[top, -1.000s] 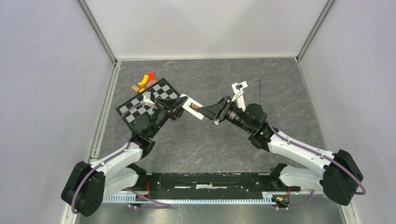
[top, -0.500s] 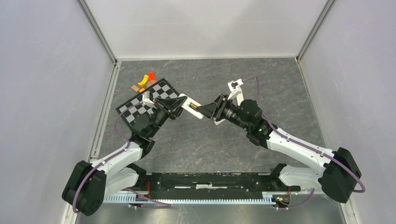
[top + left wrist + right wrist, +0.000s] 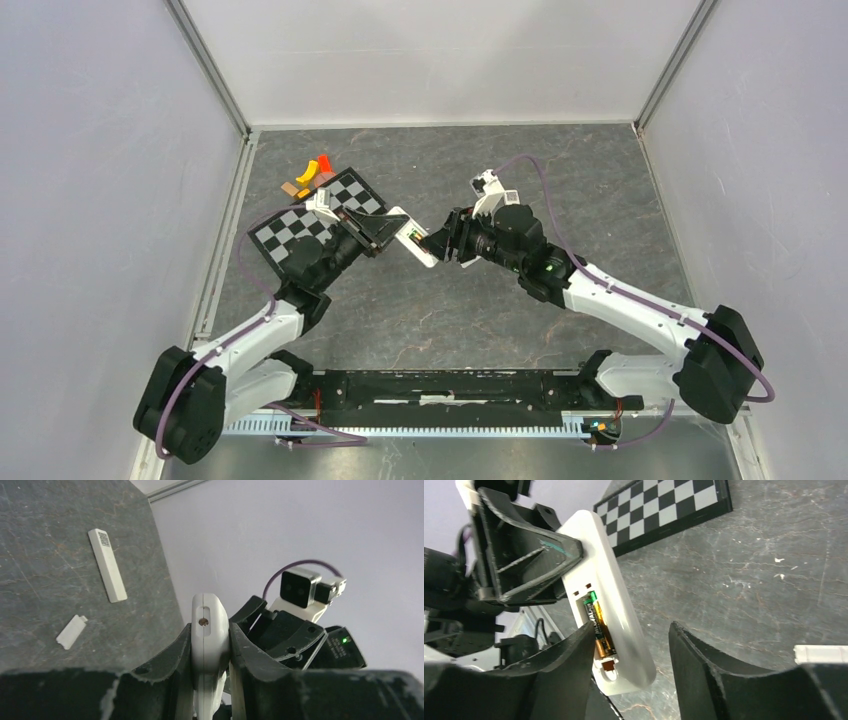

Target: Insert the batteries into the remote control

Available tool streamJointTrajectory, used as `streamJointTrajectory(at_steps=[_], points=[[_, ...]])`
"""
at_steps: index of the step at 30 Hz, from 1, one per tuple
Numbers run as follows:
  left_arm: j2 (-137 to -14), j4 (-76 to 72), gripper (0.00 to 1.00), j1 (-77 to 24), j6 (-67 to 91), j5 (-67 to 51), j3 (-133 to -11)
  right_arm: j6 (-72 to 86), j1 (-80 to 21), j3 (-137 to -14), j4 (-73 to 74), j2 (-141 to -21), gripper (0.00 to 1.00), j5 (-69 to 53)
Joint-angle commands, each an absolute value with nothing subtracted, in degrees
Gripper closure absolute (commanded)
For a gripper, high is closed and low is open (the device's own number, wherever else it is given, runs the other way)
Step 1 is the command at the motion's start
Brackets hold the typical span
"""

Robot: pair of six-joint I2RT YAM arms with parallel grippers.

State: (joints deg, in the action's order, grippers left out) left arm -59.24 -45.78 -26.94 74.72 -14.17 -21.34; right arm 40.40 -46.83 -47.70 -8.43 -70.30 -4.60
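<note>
My left gripper (image 3: 210, 647) is shut on the remote control (image 3: 210, 622), a slim white handset held on edge above the table. From the top view the remote control (image 3: 412, 236) juts right from the left gripper (image 3: 383, 229) toward the right gripper (image 3: 437, 243). In the right wrist view the remote control (image 3: 616, 592) has its back compartment uncovered, with two dark, gold-banded batteries (image 3: 598, 625) lying side by side in it. A bare copper contact shows just below the batteries. My right gripper (image 3: 630, 630) is open astride the remote's free end. Its left finger sits close against the battery side and its right finger stands apart.
A checkerboard (image 3: 300, 228) lies behind the left arm, with small orange and red pieces (image 3: 312, 170) beyond it. A narrow white strip (image 3: 107, 565) and a small white flat piece (image 3: 71, 631) lie on the dark tabletop. Grey walls enclose the table.
The right arm has swung left and forward, bringing its gripper over the remote's free end. The left gripper has turned the remote slightly, keeping hold.
</note>
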Motion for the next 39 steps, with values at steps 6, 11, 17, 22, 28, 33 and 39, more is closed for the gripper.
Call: streamJointTrajectory(at_steps=[6,11,17,22,28,33,39], points=[[-54.61,-38.57,0.98,-26.63,55.77,-21.77,-26.40,31.50,-46.14,-46.23,-8.53,-65.52,0.15,-8.80],[-56.73,-37.42,0.98,-26.59,54.13,-22.02,-24.70,29.86,-45.84,-41.64,-14.12,-60.79,0.12,-8.54],[-62.66,-37.08,0.94,-26.68,56.62,-20.89,-24.15,19.41,-45.70,-41.40,-8.87,-60.69,0.10,-6.68],[-70.55,-35.37,0.90,-26.72,59.83,-17.45,-23.77,15.46,-45.71,-42.19,-0.94,-64.21,0.09,-1.71],[-84.98,-47.05,0.92,-28.04,64.24,-14.44,-22.73,17.99,-45.62,-40.77,2.69,-67.58,0.10,5.36],[-93.43,-56.16,0.91,-28.59,68.25,-11.35,-21.20,21.27,-44.53,-41.09,6.02,-70.29,0.12,9.59],[-95.87,-55.06,0.73,-30.47,71.40,-5.38,-18.98,22.46,-43.15,-39.70,5.38,-71.01,0.13,9.14]])
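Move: From the left gripper, which still grips the remote, the bare table spot to lower it to is some 24 cm below, about 2 cm ahead and 2 cm right; the battery cover lies 3 cm ahead, 12 cm right, at table height. From the right gripper, the held remote is 3 cm left and 1 cm ahead, level; the cover is about 5 cm ahead, 7 cm right, 22 cm below, the spare remote 14 cm ahead, 16 cm right, equally low. Bring the left gripper down about 21 cm with the remote held fast, easing slightly back first, then a little forward and right, and tip its fingers down some 30 degrees. Meanwhile draw the right gripper back and right off the batteries, opening it nearly wide, then sink it about 12 cm, still going right, fingers tilting down towards the battery cover on the table. ##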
